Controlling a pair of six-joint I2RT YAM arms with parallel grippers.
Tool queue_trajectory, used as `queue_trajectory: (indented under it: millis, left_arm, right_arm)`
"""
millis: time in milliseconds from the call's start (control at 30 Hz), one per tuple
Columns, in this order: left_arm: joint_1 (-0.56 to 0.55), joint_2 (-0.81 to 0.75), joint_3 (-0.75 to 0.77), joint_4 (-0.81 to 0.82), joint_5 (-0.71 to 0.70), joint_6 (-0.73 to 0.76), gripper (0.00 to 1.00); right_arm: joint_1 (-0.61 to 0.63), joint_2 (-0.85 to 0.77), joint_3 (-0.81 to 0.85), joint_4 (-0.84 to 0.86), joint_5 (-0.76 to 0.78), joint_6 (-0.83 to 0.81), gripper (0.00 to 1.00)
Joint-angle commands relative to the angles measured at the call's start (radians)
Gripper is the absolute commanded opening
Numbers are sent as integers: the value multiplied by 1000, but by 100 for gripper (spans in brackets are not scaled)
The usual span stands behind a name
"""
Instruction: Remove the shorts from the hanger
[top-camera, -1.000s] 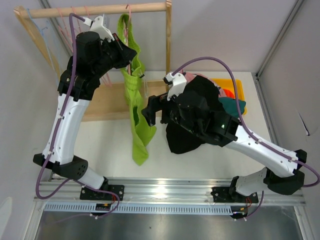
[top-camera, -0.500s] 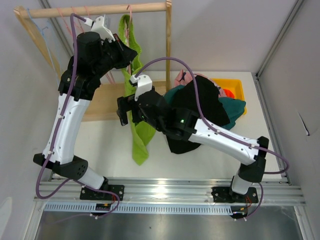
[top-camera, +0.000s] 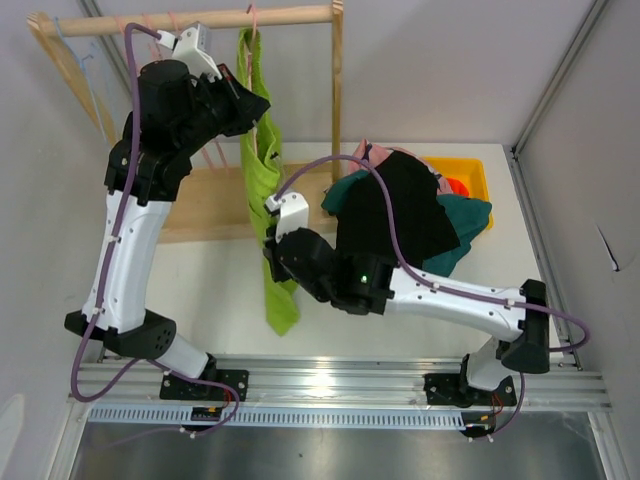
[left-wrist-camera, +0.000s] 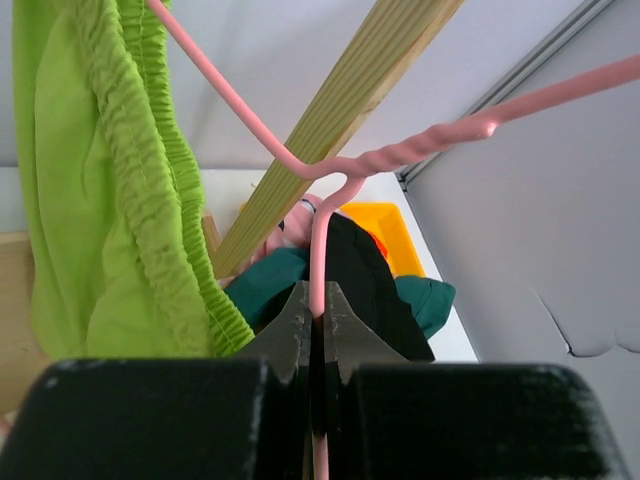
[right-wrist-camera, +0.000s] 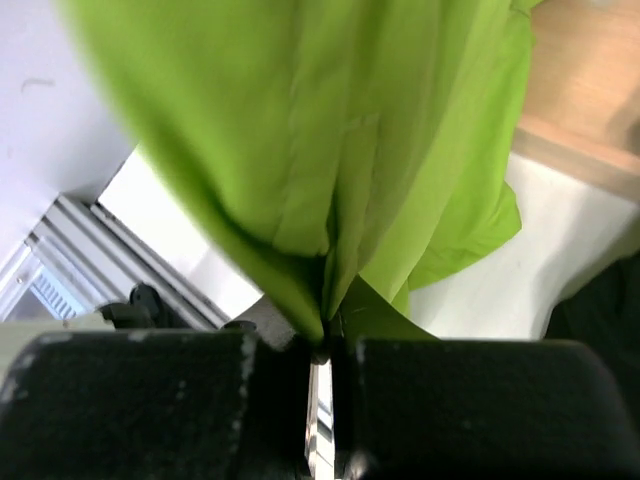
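Lime green shorts hang from a pink wire hanger on the wooden rail. My left gripper is up beside the rail, shut on the hanger's thin shaft; in the left wrist view the jaws pinch the pink wire. My right gripper is lower down, shut on a fold of the green shorts, which bunch into the gripper. The hem dangles below it.
Black shorts, teal shorts and a pink pair lie heaped at the right, over a yellow bin holding orange fabric. The rack's wooden base and upright post stand behind. Other hangers hang at left.
My right arm swung left from the heap to the green shorts, and its jaws went from open to shut on the fabric. The left arm shifted slightly up, still holding the hanger.
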Motion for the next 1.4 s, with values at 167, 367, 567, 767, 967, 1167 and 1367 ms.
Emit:
queue_trajectory:
  millis: [167,367,567,767,967,1167,1367]
  left_arm:
    - [69,5,115,97,10,42,0]
    - [118,33,158,79,30,47,0]
    - [115,-25,73,30,112,7,0]
    - [98,-260,-238,-27,209,-14,0]
    - [95,-511,-483,-70,260,-17,0]
    - [95,-628,-512,-114,255,-2,0]
    - [95,-673,-595,-99,266,10,0]
  right_arm:
    - [291,-135,-151,45,287,66,0]
    - [371,-108,-181,44,350,120,0]
    - [227,-78,-110,108,320,8,0]
    - [-53,-58,71,139,203,-208,0]
    - [-239,-77,252,81,132,-285,0]
    - [-310,-192,256,186,131,-404,0]
    - [-485,-152,455,205,102,-509,0]
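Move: My right hand already grips the green shorts low at their side. From it the pile with the black shorts on top lies roughly 22 cm ahead, 24 to the right and 28 below, the yellow basket another 5 cm ahead and 7 right of the pile. My left hand pinches the hanger; its hook on the rail is about 8 cm ahead, level sideways and 12 above, the pile some 8 ahead, 28 right and 48 below. With my right hand I keep the green shorts pinched and pull back about 11 cm, then swing forward, up and to the right towards the pile, turning clockwise and tipping the fingers up. My left hand keeps the hanger, shifts some 3 cm left, then draws it back nearly 20 cm, away from the rail, dipping slightly. ##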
